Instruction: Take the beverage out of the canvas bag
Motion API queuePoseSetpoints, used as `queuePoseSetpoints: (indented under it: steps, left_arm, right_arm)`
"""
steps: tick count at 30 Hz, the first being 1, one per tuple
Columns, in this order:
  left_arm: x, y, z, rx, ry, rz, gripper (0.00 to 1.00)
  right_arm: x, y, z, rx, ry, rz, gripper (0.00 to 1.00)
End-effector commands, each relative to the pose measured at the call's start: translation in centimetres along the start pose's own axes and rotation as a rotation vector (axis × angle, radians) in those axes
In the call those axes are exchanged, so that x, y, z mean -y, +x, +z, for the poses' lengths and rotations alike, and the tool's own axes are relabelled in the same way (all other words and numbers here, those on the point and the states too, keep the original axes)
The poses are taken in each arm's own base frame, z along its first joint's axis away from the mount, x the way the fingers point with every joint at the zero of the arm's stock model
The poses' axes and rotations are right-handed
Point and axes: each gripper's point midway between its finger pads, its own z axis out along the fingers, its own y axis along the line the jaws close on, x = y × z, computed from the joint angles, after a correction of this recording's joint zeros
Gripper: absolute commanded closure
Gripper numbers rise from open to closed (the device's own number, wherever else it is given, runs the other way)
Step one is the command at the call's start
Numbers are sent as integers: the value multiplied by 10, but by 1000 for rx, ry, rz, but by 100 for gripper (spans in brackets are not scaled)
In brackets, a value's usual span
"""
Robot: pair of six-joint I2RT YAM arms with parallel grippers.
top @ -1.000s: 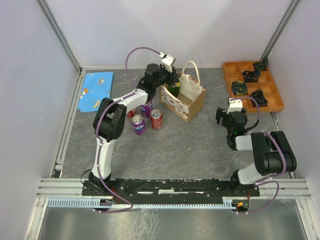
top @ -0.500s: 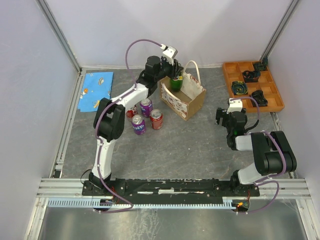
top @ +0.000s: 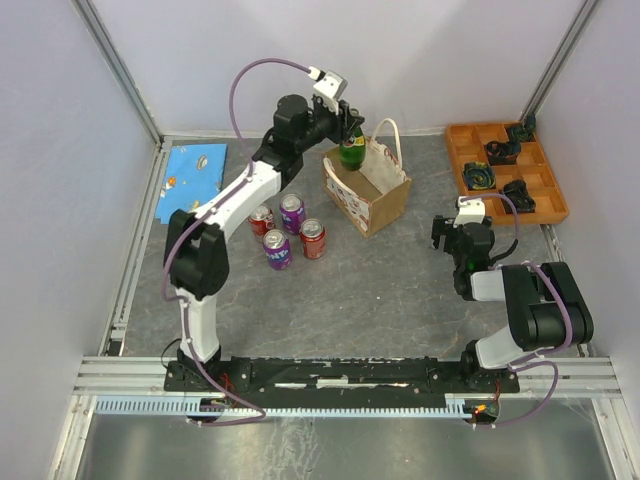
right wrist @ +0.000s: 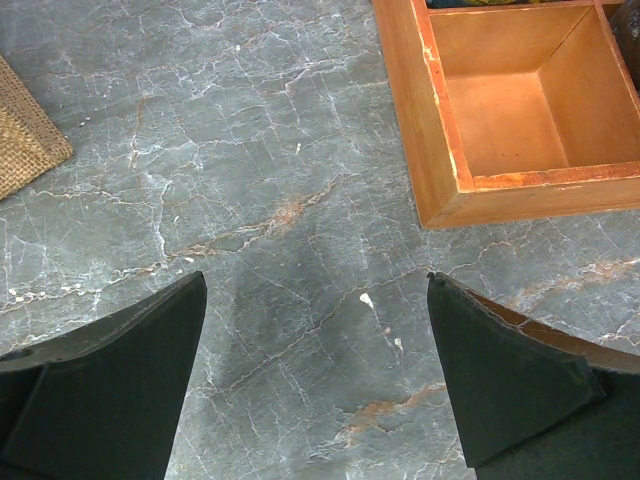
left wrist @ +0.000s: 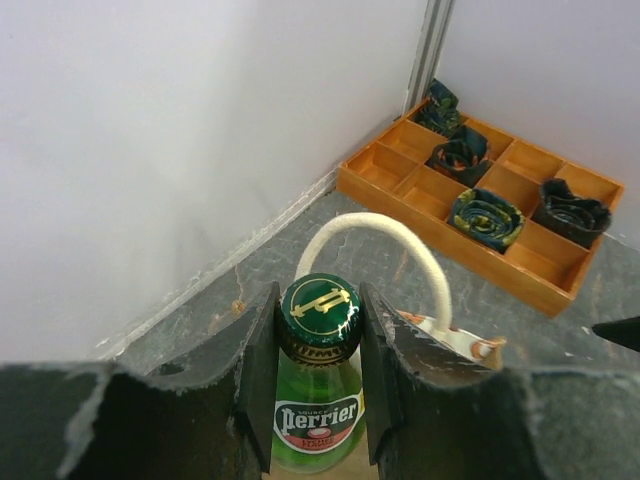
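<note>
The beverage is a green glass Perrier bottle (left wrist: 318, 420) with a green cap. My left gripper (left wrist: 318, 305) is shut on its neck just under the cap. From the top view the bottle (top: 350, 156) hangs upright under the left gripper (top: 347, 136), over the back left corner of the canvas bag (top: 372, 200), with its base about level with the rim. The bag's white handle (left wrist: 405, 245) arcs behind the bottle. My right gripper (right wrist: 315, 290) is open over bare table, right of the bag, with nothing between its fingers.
Several soda cans (top: 290, 228), purple and red, stand left of the bag. An orange compartment tray (top: 505, 170) with dark rolled items sits at the back right; its near corner (right wrist: 440, 130) lies just ahead of the right gripper. A blue sheet (top: 195, 178) lies at the back left.
My left gripper has risen with the bottle, drawing it up from inside the bag to about rim level. The right arm has not moved.
</note>
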Motion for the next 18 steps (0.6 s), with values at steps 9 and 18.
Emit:
queuePoseSetpoints:
  steps: [9,18]
  left_arm:
    - [69,-188,-136,295,11,203,97]
    - [98,-171,-211,244,20,230,97]
  right_arm:
    - [1,-22,6,63,6,13,1]
    - [0,-22,6,64,6,13,1]
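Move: Over the back-left part of the canvas bag, the left hand already holds the green bottle by its neck. The rightmost red can, the nearest standing can on the way, is about 20 cm back, 11 cm left and 25 cm below. The far purple can is roughly 13 cm back and 17 cm left, the near purple can 25 cm back and 21 cm left. The bag's middle lies some 5 cm back and 5 cm right. From the right hand that red can is about 44 cm left and 6 cm back. Swinging the held bottle away from the bag, the left hand draws back about 18 cm while rising some 12 cm and drifting 7 cm left, to a place high above the rightmost red can. It travels fast, the climb levelling off at the end; the fingers keep their grip on the neck and tip upward a little, under 10 degrees. ##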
